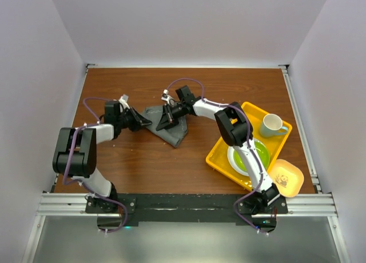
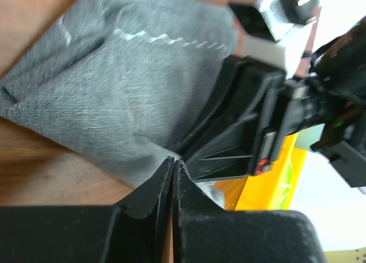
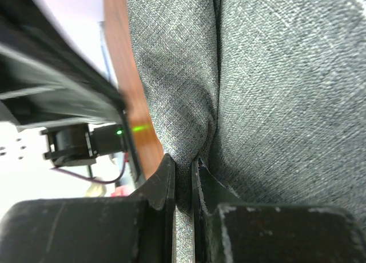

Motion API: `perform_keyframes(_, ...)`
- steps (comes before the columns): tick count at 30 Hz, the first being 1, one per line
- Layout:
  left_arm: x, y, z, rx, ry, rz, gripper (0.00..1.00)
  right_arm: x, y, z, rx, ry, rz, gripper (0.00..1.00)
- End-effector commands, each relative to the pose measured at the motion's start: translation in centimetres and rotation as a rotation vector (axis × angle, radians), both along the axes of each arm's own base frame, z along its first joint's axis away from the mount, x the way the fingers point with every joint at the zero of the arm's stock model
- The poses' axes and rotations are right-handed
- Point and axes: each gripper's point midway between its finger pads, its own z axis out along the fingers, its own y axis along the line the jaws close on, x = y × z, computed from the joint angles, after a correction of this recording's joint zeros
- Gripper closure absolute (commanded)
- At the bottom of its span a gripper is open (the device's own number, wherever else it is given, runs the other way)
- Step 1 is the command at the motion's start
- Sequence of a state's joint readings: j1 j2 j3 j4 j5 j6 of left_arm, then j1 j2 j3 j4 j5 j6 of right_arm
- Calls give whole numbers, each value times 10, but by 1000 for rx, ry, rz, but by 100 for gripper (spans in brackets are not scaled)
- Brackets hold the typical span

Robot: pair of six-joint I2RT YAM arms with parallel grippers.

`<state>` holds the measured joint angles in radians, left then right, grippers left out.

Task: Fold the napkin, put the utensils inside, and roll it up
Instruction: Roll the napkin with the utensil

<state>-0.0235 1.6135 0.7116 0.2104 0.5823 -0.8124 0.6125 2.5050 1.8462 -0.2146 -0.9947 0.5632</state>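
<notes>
The dark grey napkin (image 1: 176, 132) lies bunched on the wooden table left of the tray, with a pale stitched line showing near its edge in the left wrist view (image 2: 114, 86). My right gripper (image 1: 164, 124) is shut on it. A fold of the cloth (image 3: 274, 91) runs between the tips of that gripper (image 3: 183, 160). My left gripper (image 1: 148, 123) is at the napkin's left corner. Its jaws (image 2: 173, 161) are pressed together with the tips touching the cloth's edge, and no cloth shows between them. The utensils are out of view.
A yellow tray (image 1: 220, 154) at the right holds a green plate (image 1: 262, 154) and a pale mug (image 1: 272, 126). A small yellow dish (image 1: 289, 177) sits by the tray's near corner. The right arm stretches over the tray. White walls enclose the table.
</notes>
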Motion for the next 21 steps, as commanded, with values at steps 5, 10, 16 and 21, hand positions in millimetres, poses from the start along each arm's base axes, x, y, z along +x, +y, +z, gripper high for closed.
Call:
perform_keyframes(5,29,-15,1,-106,-126,15,100,-18,-32,-76,-217,149,-35,100)
perform_keyframes(10,19,-7,-37,-74,-9,74,100,-12,-31,-60,-219,87,-35,91)
perform_keyframes(16,4,-1,-67,-18,103,88,100,4,-27,-17,-208,-19,-44,69)
perform_keyframes(21,-1,2,-77,6,139,84,100,18,-30,20,-224,-143,-44,55)
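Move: The napkin's rolled edge, where the left fingertips are headed, lies about 5 cm below the left hand, some 1 cm ahead and 2 cm to its right. The right hand already has that roll between its fingers, its middle right at the hand point. The napkin's loose part is about 2 cm ahead and 9 cm right of the left hand; the roll's near corner is 9 cm back and 10 cm right of the left hand. Down about 4 cm, and slightly forward and right, goes the left hand with its fingers shut, bringing the tips onto the rolled edge just left of the right fingertips and pressing it there. The right hand stays almost in place, first keeping its pinch on the roll, then opening its fingers to nearly half their range around the cloth as the left takes over the hold. ##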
